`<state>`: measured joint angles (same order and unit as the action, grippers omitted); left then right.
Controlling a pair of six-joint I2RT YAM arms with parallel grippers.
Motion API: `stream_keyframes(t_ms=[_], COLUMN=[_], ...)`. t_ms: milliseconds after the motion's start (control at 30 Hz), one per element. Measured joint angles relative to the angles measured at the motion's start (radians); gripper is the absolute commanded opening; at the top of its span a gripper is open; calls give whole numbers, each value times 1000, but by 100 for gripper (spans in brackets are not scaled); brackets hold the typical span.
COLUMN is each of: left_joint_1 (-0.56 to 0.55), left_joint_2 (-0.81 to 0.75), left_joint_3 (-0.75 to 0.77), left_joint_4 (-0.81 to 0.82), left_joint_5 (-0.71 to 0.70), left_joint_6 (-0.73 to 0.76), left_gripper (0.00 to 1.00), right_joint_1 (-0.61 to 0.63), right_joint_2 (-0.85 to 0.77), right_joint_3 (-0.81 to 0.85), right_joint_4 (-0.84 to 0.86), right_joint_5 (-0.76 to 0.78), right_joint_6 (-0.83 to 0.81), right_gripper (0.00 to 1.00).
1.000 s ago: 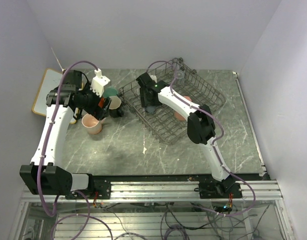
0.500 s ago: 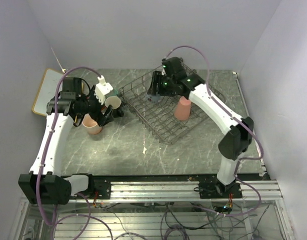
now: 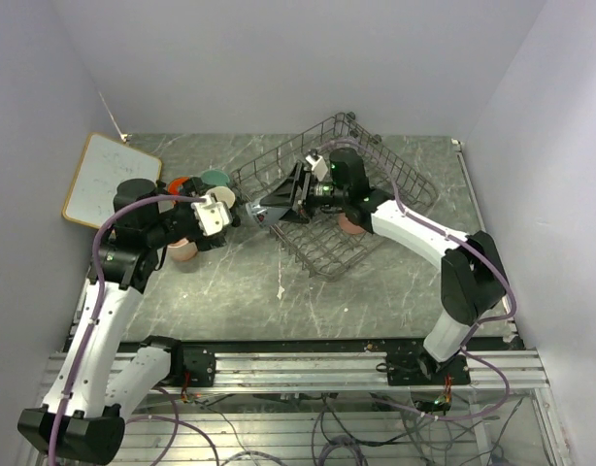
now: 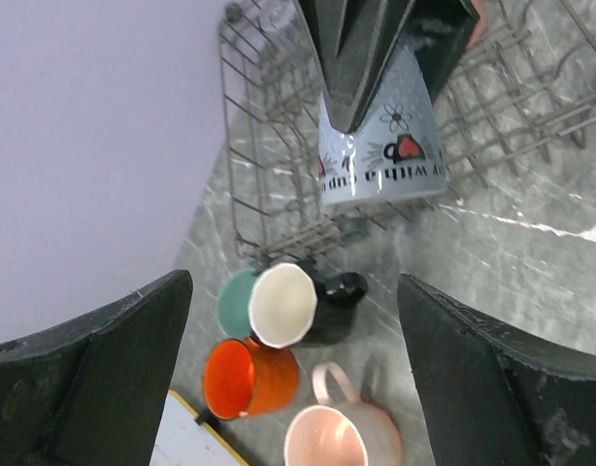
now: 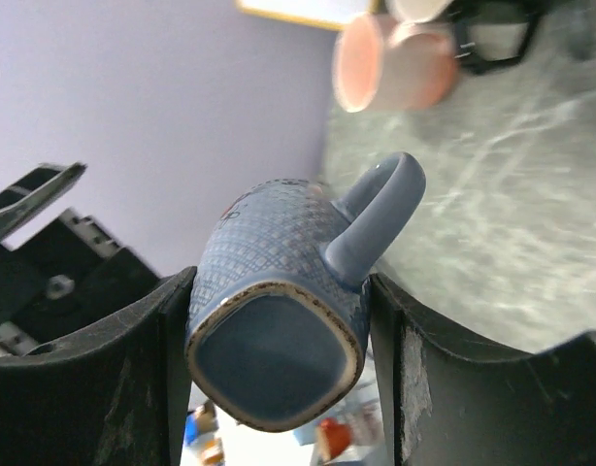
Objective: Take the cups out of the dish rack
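Observation:
My right gripper (image 5: 279, 291) is shut on the small grey-blue cup (image 5: 279, 320), which lies sideways in the air with its handle down. In the left wrist view that cup (image 4: 380, 146) hangs over the near left edge of the dish rack (image 4: 269, 146), printed side showing. My left gripper (image 4: 293, 282) is open and holds nothing, facing the cup from the left, above the cups on the table: black mug (image 4: 327, 301), mint green (image 4: 230, 301), orange (image 4: 248, 377), pale pink (image 4: 342, 437). The pink tumbler (image 3: 348, 223) stands in the rack (image 3: 395, 184), partly hidden by my right arm.
The wood-framed whiteboard (image 3: 109, 180) lies at the far left, just behind the group of cups. The two grippers (image 3: 235, 217) (image 3: 274, 206) are close together, tip to tip, at the rack's left corner. Walls close in the table at the back and both sides.
The right gripper has lifted the grey-blue cup out of the rack and carried it left. The left gripper has risen from the table cups and turned toward the rack.

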<state>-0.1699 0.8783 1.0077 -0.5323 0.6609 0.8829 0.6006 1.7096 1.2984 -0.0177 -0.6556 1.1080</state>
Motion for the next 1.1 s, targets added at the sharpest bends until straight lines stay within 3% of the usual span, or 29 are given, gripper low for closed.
stream_keyframes(t_ms=[267,767,867,1000,1067,1100], left_joint_1=[-17,-18,-19,-21,-22,-22], left_joint_2=[-56,-61,-63,-70,-79,-86], left_joint_3=[-10,54,69,75,75,74], left_joint_4=[85,124,112,85,69,71], left_joint_5=[-1,102,125,133,138,141], left_joint_6=[16,-114,-111,-103,-101,-106], left_gripper=[92,71,60,22,11,8], right_joint_1=[31,164,188,207,209,208], right_joint_2=[-13,-32,-21,4,8,8], right_joint_3=[-78,-171,-154,-127,-126,-126], right_joint_4=[443,816,849,879,888,892], right_joint_5=[-148,-143,-128,-106,-93,-89], right_joint_6=[309,545,567,585,597,597], right_gripper=[4,2,2,2,7,14])
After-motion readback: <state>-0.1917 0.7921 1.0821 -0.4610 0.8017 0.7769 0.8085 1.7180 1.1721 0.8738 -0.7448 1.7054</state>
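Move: My right hand already holds the grey-blue mug, its mouth towards my left hand. From my left hand, with its fingers wide open, the mug is about 4 cm ahead, 12 to the right and 6 below. My right hand has that left gripper some 16 cm to its left, 4 back and 7 above. Roughly 25 cm below my left hand, the black mug stands 15 ahead and 2 right, the pink mug 6 ahead and 7 left. I lift the mug with my right hand about 12 cm while drawing it back 10 and left 6 towards my left gripper, tilting its mouth upward some 30 degrees. My left hand rises 7 cm and eases back and a little right, then closes its fingers over the rim's far side, one inside and one outside, pinching the wall while my right keeps its grip. ##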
